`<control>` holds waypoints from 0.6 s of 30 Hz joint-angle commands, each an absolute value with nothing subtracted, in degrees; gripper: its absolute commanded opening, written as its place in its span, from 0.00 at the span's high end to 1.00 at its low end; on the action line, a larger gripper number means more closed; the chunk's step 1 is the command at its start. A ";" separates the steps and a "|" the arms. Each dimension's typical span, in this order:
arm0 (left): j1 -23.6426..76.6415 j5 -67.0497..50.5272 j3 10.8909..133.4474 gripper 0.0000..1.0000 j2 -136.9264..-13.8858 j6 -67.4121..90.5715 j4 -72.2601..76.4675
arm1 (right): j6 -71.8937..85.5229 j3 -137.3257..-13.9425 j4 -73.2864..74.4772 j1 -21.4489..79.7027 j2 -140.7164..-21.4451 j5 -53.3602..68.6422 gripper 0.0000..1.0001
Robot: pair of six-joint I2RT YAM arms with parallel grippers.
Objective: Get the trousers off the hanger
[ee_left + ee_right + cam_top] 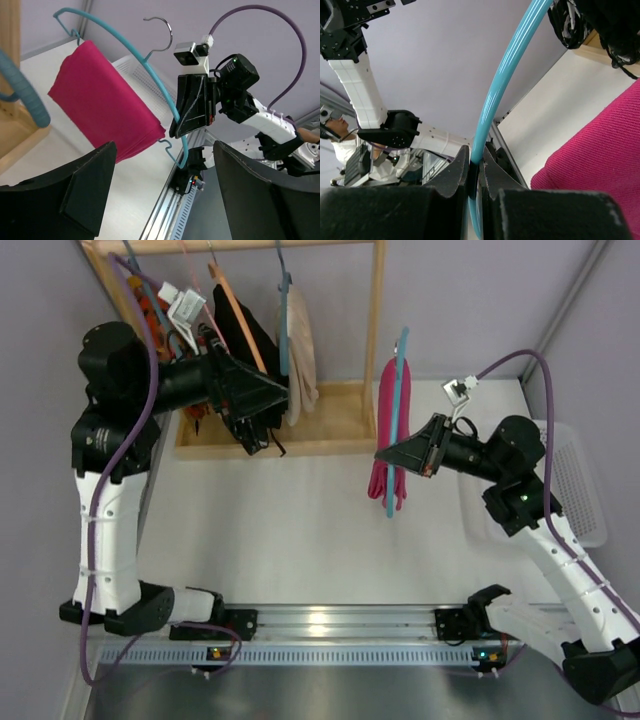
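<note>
Folded magenta trousers [385, 430] hang over the bar of a teal hanger [397, 410] held in the air right of the middle. They also show in the left wrist view [102, 107] and the right wrist view [600, 150]. My right gripper [395, 453] is shut on the hanger's curved arm [492, 95]. My left gripper [283, 397] is open and empty, up by the clothes rack, its jaws pointing right toward the trousers, well apart from them.
A wooden clothes rack [375, 330] stands at the back with a black garment [245, 335], a beige garment [300, 350] and other hangers. A white basket [580, 490] sits at the right edge. A metal rail [340, 625] runs along the near edge.
</note>
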State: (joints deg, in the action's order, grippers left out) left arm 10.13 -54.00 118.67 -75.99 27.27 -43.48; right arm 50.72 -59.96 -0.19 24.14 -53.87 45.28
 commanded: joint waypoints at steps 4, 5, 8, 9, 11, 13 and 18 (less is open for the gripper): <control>21.58 -47.12 123.57 0.20 -83.57 30.86 -36.21 | 45.44 -63.01 -12.75 21.98 -51.77 44.47 1.00; 23.62 -46.24 124.27 0.21 -84.28 29.89 -36.12 | 45.35 -63.02 -12.74 21.80 -51.85 44.47 1.00; 31.18 -42.90 125.07 0.21 -87.01 29.36 -32.71 | 45.26 -63.19 -12.66 21.10 -51.86 44.38 1.00; 32.85 -41.67 125.16 0.22 -87.71 29.36 -31.65 | 45.18 -63.11 -12.57 21.01 -51.77 44.38 1.00; 36.46 -39.56 125.07 0.23 -90.25 30.76 -30.15 | 45.09 -63.11 -12.39 20.57 -51.51 44.30 1.00; 38.57 -37.63 123.76 0.25 -92.36 32.77 -28.75 | 45.09 -62.84 -12.39 20.30 -51.24 44.21 1.00; 39.73 -35.68 115.68 0.36 -92.72 38.75 -16.83 | 46.84 -61.62 -13.97 18.55 -49.66 43.59 1.00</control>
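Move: To the left hand's right, some 20 cm off, are the pink trousers on the blue hanger, about 8 cm farther ahead and 19 cm lower. Nearer the rack, another blue hanger hangs about 12 cm straight ahead of the left hand at its height, with a beige garment about 15 cm ahead, 3 cm to the right and 12 cm lower. From the right hand, which already grips the pink trousers' hanger, the trousers lie about 9 cm ahead, straight in line sideways, and 6 cm below. Sweeping about 17 cm to the right and sinking some 5 cm, the open left hand closes in on the hanger and pink trousers, turning roughly 15 degrees clockwise while its fingers narrow partway on nothing. The right hand keeps its pinch on the hanger and drifts about 2 cm forward and slightly less to the right, turning a little clockwise. ##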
